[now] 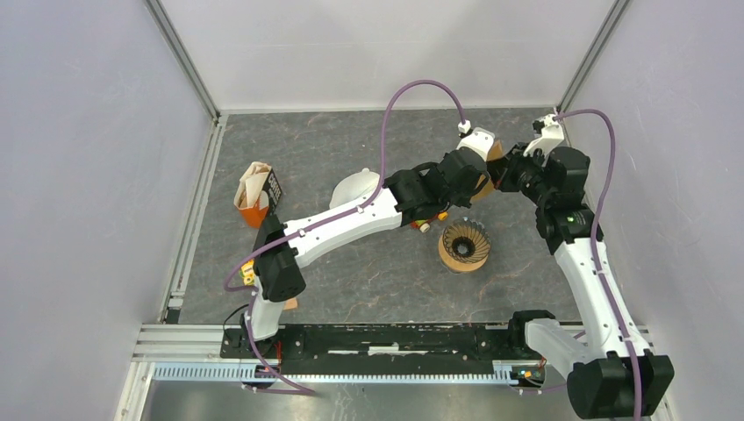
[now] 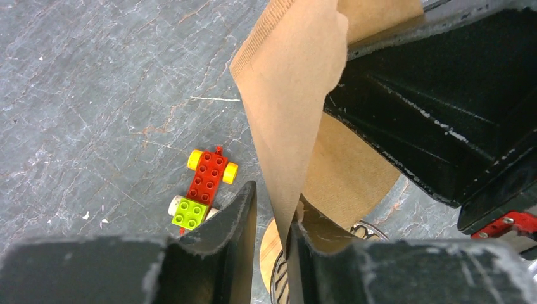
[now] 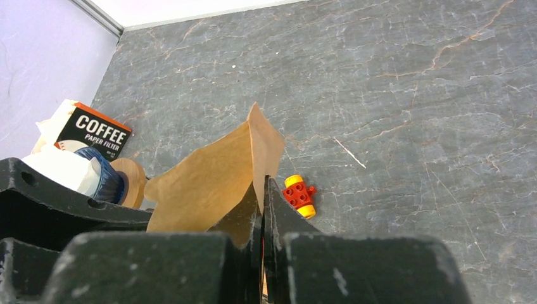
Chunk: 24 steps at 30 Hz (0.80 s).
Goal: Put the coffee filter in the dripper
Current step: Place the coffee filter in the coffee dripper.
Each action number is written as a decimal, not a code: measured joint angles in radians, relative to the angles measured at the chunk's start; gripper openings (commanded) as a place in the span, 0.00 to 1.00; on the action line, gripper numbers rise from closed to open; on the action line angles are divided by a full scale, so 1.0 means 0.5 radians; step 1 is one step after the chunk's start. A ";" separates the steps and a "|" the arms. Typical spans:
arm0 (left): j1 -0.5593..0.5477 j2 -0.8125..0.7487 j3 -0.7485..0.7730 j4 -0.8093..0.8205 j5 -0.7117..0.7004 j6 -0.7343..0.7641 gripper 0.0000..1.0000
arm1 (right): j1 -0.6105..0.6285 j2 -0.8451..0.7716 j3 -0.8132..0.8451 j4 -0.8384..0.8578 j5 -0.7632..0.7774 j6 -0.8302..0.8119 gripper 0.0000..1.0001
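Observation:
A brown paper coffee filter (image 2: 297,95) hangs in the air between both grippers, above the table's right half (image 1: 491,165). My right gripper (image 3: 263,185) is shut on one edge of it (image 3: 215,177). My left gripper (image 2: 273,204) stands around the filter's lower edge. The paper lies against its right finger (image 2: 310,240), and a gap shows between the paper and the left finger, so the jaws are apart. The dripper (image 1: 465,246), a dark ribbed cone on a round wooden base, stands on the table just below and in front of the filter. Its wooden base (image 2: 273,250) shows between the left fingers.
A small red, yellow and green toy brick piece (image 2: 206,187) lies left of the dripper (image 3: 299,195). A coffee filter box (image 1: 259,193) stands at the left. A white rounded object (image 1: 355,189) sits mid-table beside the left arm. Walls close in on the left, right and back.

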<state>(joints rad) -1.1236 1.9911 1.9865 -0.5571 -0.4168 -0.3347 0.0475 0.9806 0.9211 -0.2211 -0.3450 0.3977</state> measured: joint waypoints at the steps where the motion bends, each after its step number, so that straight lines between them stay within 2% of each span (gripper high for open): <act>1: 0.000 0.000 0.000 -0.001 0.000 0.000 0.20 | 0.000 -0.003 -0.008 0.005 -0.002 0.001 0.00; 3: 0.000 0.000 0.000 -0.001 0.000 0.004 0.11 | -0.001 -0.008 -0.031 0.021 -0.015 0.005 0.00; 5: 0.000 0.000 0.000 0.000 0.000 0.014 0.02 | -0.002 -0.015 -0.057 0.042 -0.034 0.005 0.07; 9: 0.000 0.000 0.000 0.001 0.000 0.054 0.02 | -0.005 -0.031 -0.097 0.082 -0.066 -0.008 0.26; 16: 0.001 -0.024 -0.047 0.015 0.043 0.182 0.02 | -0.005 -0.123 -0.106 0.105 -0.085 -0.194 0.47; 24: -0.002 -0.146 -0.260 0.035 0.124 0.332 0.02 | -0.005 -0.210 -0.106 0.092 -0.079 -0.519 0.52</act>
<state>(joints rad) -1.1244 1.9179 1.8565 -0.5396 -0.3546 -0.1688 0.0448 0.8757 0.8680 -0.1749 -0.3847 0.1383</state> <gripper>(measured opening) 0.033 0.515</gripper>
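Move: The coffee filter, pinched by the right hand, has its middle about 3 cm ahead and 1 cm right of the left hand, near its height; its lower corner is between the left fingers. The open dripper stands some 6 cm back and 1 cm right of the left hand, about 16 cm below. The toy car is roughly 5 cm left and 2 cm ahead, 23 cm down. From the right hand the filter lies about 3 cm left, 1 cm back and 2 cm lower. The filter's corner is pinched between the closing left fingers; the right hand dips slightly, then opens to about half and lets go, rising about 2 cm while drawing back, tipping up and rolling its left side down some 10 degrees each. Once shut, the left hand eases back, left and down, about 3 cm in all, turning slightly clockwise. ##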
